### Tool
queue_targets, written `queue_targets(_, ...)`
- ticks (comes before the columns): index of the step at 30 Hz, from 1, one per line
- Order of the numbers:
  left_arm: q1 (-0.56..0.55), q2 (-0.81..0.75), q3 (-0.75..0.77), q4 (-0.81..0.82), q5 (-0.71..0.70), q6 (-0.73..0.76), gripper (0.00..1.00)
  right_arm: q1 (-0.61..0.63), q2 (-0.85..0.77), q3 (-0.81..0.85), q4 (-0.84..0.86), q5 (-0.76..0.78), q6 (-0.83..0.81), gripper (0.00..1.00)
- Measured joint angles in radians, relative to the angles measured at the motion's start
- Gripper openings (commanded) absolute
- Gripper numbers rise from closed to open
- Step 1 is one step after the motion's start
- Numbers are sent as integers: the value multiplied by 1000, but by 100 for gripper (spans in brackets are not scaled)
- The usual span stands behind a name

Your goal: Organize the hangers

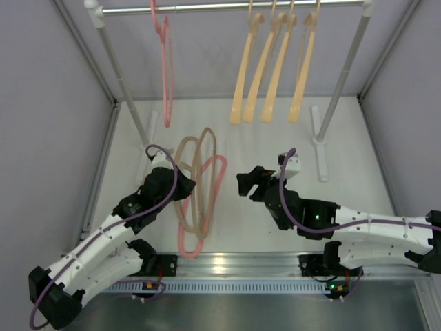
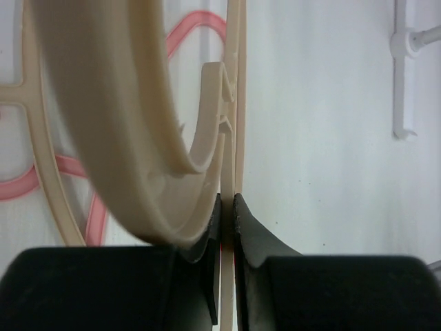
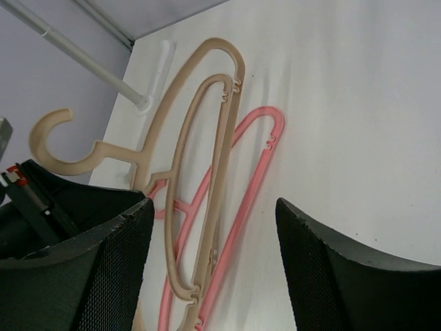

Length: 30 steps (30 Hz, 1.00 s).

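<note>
On the table lies a pile of hangers: two beige ones (image 1: 200, 146) over a pink one (image 1: 218, 181). My left gripper (image 1: 183, 185) is shut on a thin bar of a beige hanger (image 2: 228, 172). That hanger's wide hook (image 2: 103, 103) fills the near left of the left wrist view, with the pink hanger (image 2: 200, 19) on the table behind. My right gripper (image 1: 246, 185) stands open to the right of the pile, holding nothing. Its view shows the beige hangers (image 3: 207, 131) and the pink one (image 3: 258, 165) beyond its fingers (image 3: 117, 269). One pink hanger (image 1: 164, 62) and several peach hangers (image 1: 275, 69) hang on the rail.
The grey rail (image 1: 207, 8) spans the back on two slanted white posts, with white feet on the table at the left (image 1: 149, 127) and right (image 1: 320, 141). Grey walls close in both sides. The left arm (image 3: 41, 200) shows at the right wrist view's left edge.
</note>
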<state>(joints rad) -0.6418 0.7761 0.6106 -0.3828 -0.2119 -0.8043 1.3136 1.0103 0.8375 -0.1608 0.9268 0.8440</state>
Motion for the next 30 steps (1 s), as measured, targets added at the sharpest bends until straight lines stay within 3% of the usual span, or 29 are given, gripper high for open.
queue_targets(10, -54, 29, 204, -139, 22, 134, 0, 0, -102, -13, -68, 39, 25, 68)
queue_targets(19, -208, 149, 257, -200, 29, 183, 0, 0, -174, -31, -124, 73, 51, 68)
queue_targets(24, -304, 204, 314, -241, -22, 192, 0, 0, -204, -45, -146, 90, 58, 68)
queue_targets(30, -345, 258, 464, -296, -114, 214, 0, 0, -222, -46, -163, 101, 58, 68)
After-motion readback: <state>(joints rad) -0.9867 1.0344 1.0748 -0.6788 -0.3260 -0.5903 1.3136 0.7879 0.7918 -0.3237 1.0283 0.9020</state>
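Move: The left hand already grips a brown hanger; the free stretch of rail between the hanging pink and beige hangers is some 28 cm ahead, 7 cm right and 34 cm above. The hung pink hanger's hook is 28 cm ahead, 5 cm left. On the table 16 cm below lie a brown hanger, about 10 cm ahead, and a pink one, 3 cm ahead and 3 cm right. From the right hand, that rail stretch is about 30 cm ahead, 12 cm left, 24 cm up. Left hand, keeping its pinch, lifts and carries the hanger right about 7 cm, turning clockwise; right hand backs off rightward. ##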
